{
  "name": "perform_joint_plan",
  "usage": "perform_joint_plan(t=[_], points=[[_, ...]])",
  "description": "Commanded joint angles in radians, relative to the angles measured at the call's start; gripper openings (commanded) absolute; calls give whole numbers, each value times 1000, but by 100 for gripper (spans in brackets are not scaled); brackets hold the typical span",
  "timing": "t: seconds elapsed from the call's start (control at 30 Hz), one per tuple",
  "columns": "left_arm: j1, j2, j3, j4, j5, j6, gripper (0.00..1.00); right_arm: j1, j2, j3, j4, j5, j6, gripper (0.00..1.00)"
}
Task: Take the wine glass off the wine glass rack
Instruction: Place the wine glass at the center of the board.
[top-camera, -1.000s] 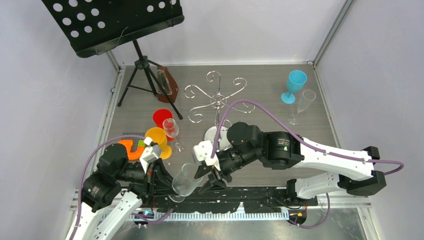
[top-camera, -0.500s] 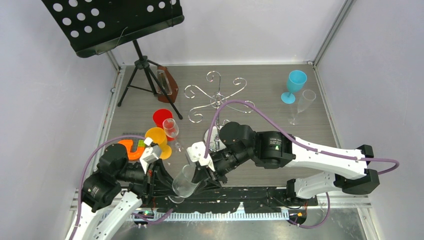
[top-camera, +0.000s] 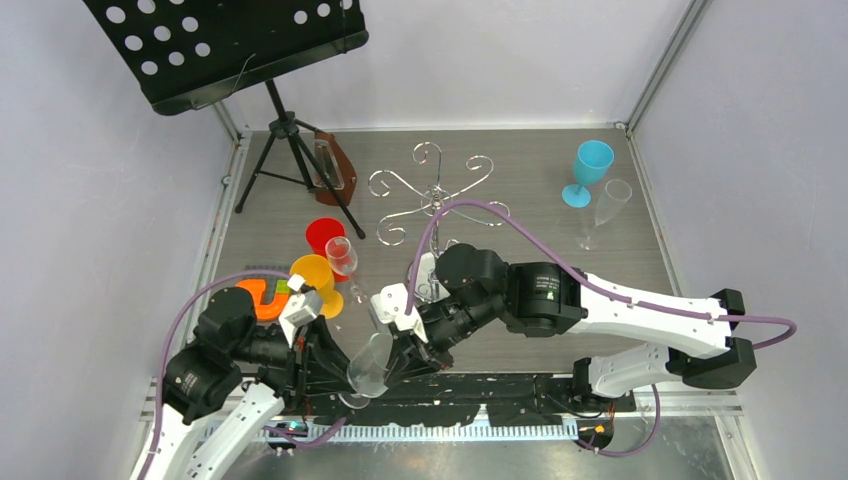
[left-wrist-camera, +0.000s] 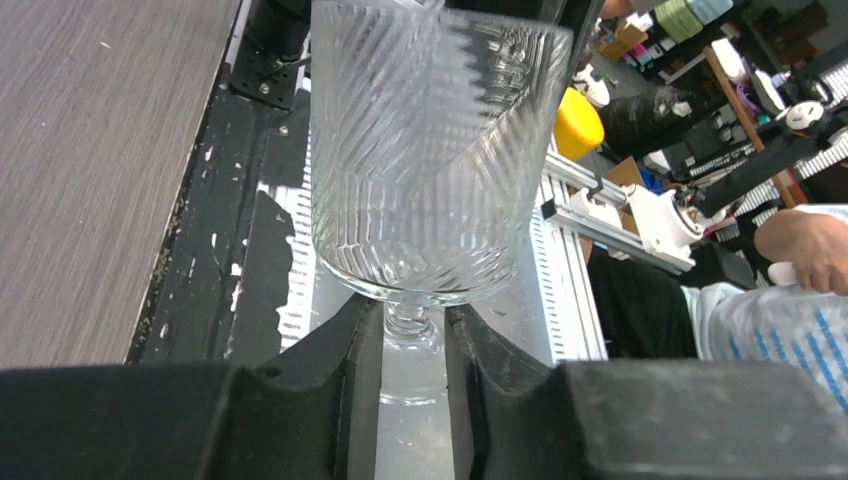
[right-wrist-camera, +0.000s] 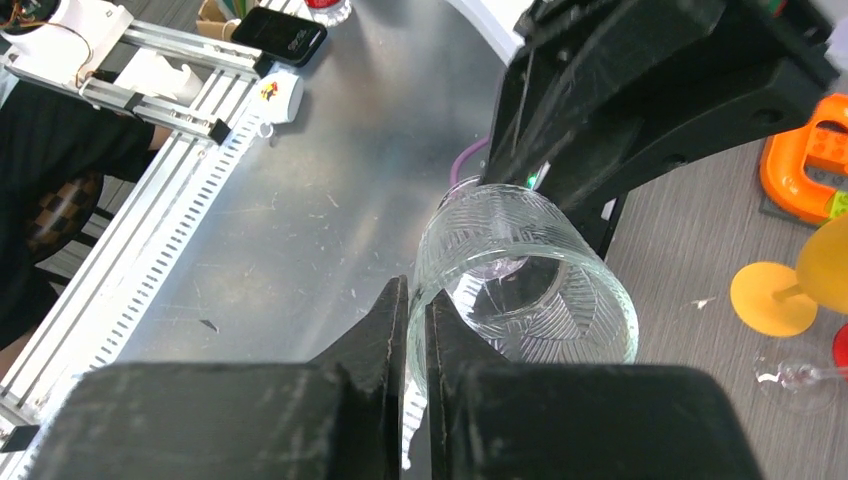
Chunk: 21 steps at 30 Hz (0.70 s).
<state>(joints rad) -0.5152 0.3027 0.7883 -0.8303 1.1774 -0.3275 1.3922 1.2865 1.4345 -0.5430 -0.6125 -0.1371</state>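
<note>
The wine glass (top-camera: 368, 365), clear with ribbed walls, hangs tilted over the table's near edge, off the wine glass rack (top-camera: 434, 195). My left gripper (top-camera: 338, 385) is starting to open around its stem; in the left wrist view its black fingers (left-wrist-camera: 362, 360) flank the stem just under the bowl (left-wrist-camera: 430, 150). My right gripper (top-camera: 392, 358) is shut on the bowl's rim, with the glass wall (right-wrist-camera: 530, 280) pinched between its fingertips (right-wrist-camera: 417, 300). The chrome rack stands mid-table with no glass on its scroll arms, and its round base is partly hidden by my right arm.
A black music stand (top-camera: 285, 130) is at the back left. Red (top-camera: 324, 235) and orange (top-camera: 312, 272) goblets, a small clear glass (top-camera: 343, 258) and an orange toy (top-camera: 262, 295) sit left of centre. A blue goblet (top-camera: 590, 165) and clear flute (top-camera: 608, 205) stand back right.
My right gripper has slid left to the glass and shut on its rim. The glass has tipped a little. The left arm has stayed in place on the stem.
</note>
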Motion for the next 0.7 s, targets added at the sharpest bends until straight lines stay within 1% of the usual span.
perform_joint_plan(t=[0.0, 0.03, 0.13, 0.2, 0.33, 0.47, 0.67], points=[[3, 0, 31, 42, -21, 14, 35, 4, -11, 6, 23, 6, 32, 6], [3, -1, 31, 39, -25, 16, 39, 4, -13, 3, 25, 7, 32, 6], [3, 0, 31, 30, -36, 19, 46, 4, -26, -14, 32, 11, 39, 6], [3, 1, 32, 23, -46, 24, 53, 4, -36, -30, 42, 13, 46, 6], [3, 5, 44, -7, -92, 48, 65, 4, -72, -80, 55, 33, 64, 6], [3, 13, 57, -41, -146, 75, 75, 4, -149, -165, 42, 104, 86, 6], [3, 24, 54, -44, -191, 85, 87, 0, -316, -303, -16, 269, 134, 6]])
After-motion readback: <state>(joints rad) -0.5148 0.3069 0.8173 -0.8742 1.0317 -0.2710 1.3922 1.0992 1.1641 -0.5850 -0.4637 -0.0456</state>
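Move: I hold the wine glass between both hands. Its middle is about 4 cm left of my right hand and 5 cm below, and about 2 cm ahead, 3 cm right and 3 cm above my left. The open middle of the board lies some 25 cm ahead of my right hand, 5 cm right and far below. The rack stands about 35 cm ahead, 5 cm right. The yellow cup is 29 cm ahead, 19 cm left, and the clear flute 31 cm ahead, 13 cm left. I spread my left fingers wide off the stem while my right hand keeps the glass pinched by its rim and takes it away, first down, then down and to the right, about 7 cm lower and 5 cm across. My right fingers tip down and swing clockwise some 10 degrees each; my left hand eases about 2 cm forward. ##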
